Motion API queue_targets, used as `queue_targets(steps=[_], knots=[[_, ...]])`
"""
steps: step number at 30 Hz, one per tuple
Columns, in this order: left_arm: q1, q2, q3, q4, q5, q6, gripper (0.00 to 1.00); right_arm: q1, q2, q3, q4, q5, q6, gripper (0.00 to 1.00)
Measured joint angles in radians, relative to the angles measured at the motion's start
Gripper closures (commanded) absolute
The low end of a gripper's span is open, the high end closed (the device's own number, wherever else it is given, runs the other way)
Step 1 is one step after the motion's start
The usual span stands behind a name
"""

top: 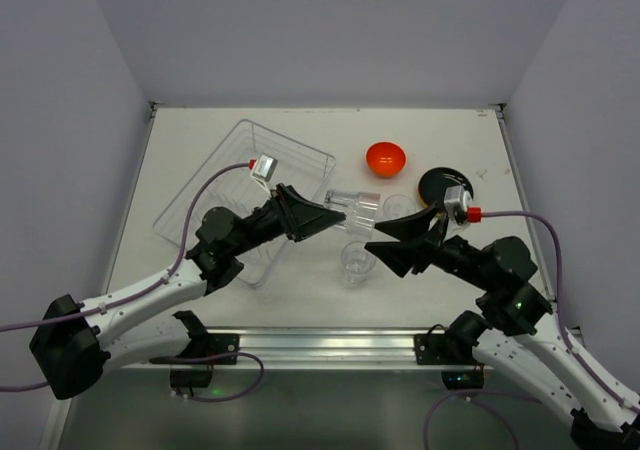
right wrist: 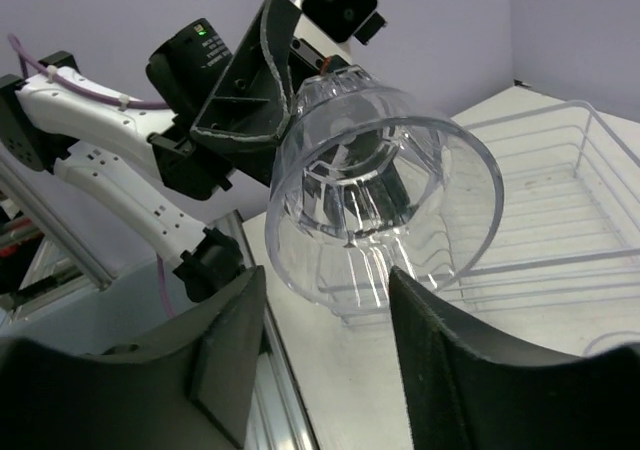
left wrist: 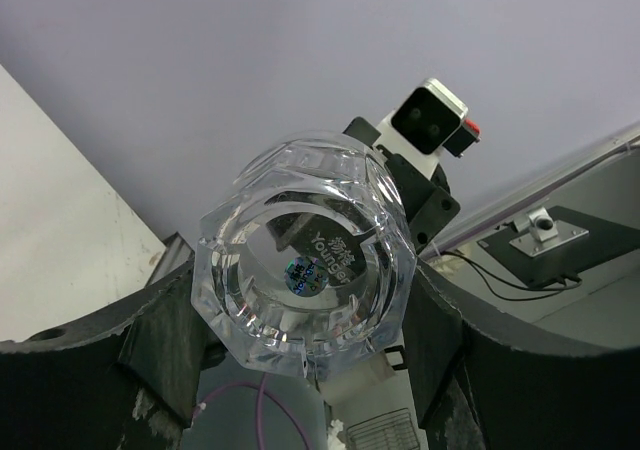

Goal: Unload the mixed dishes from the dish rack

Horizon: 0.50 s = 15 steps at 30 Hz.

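My left gripper (top: 335, 217) is shut on a clear drinking glass (top: 357, 206) and holds it on its side above the table, just right of the dish rack (top: 240, 185). In the left wrist view the glass (left wrist: 305, 270) shows its base between my fingers (left wrist: 160, 320). My right gripper (top: 375, 250) is open, facing the glass's mouth (right wrist: 380, 190), with its fingers (right wrist: 230, 340) just short of the rim and not touching it. A second glass (top: 355, 260) stands on the table below both grippers. A third glass (top: 400, 207) stands behind.
An orange-red bowl (top: 385, 158) and a black plate (top: 445, 185) sit on the table at the back right. The wire rack also shows in the right wrist view (right wrist: 560, 200). The two arms nearly meet at the table's middle.
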Motion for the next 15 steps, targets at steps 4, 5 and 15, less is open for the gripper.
queue_targets(steps=[4,5,15], knots=[[-0.014,0.011,-0.012,0.041,0.006,-0.020,1.00,0.000,0.053,0.006,0.065,-0.052,-0.004,0.53],[-0.015,0.015,-0.016,0.050,0.009,-0.022,1.00,0.000,0.068,0.006,0.091,-0.070,-0.003,0.54],[-0.015,0.018,-0.042,0.085,0.006,-0.023,0.93,0.001,0.117,-0.013,0.265,-0.127,-0.014,1.00]])
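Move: The left hand already grips the glass by its base, mouth towards the right hand, its middle about 4 cm to the right of that hand, 1 cm ahead and 1 cm up. From the right hand's open fingers it lies some 5 cm ahead, 4 cm left and 2 cm higher. Below the right hand by about 23 cm, the near glass stands 9 cm ahead and 1 cm left, the right glass 24 cm ahead and 10 cm right. The right fingers close almost fully and pinch the held glass's wall at the edge of its mouth, on the side nearest the robot. They get there by going left and up, about 3 cm in all, towards the glass, with the fingers tilting up some 10 degrees. The left hand keeps its grip on the base, easing back and down by barely a centimetre. ##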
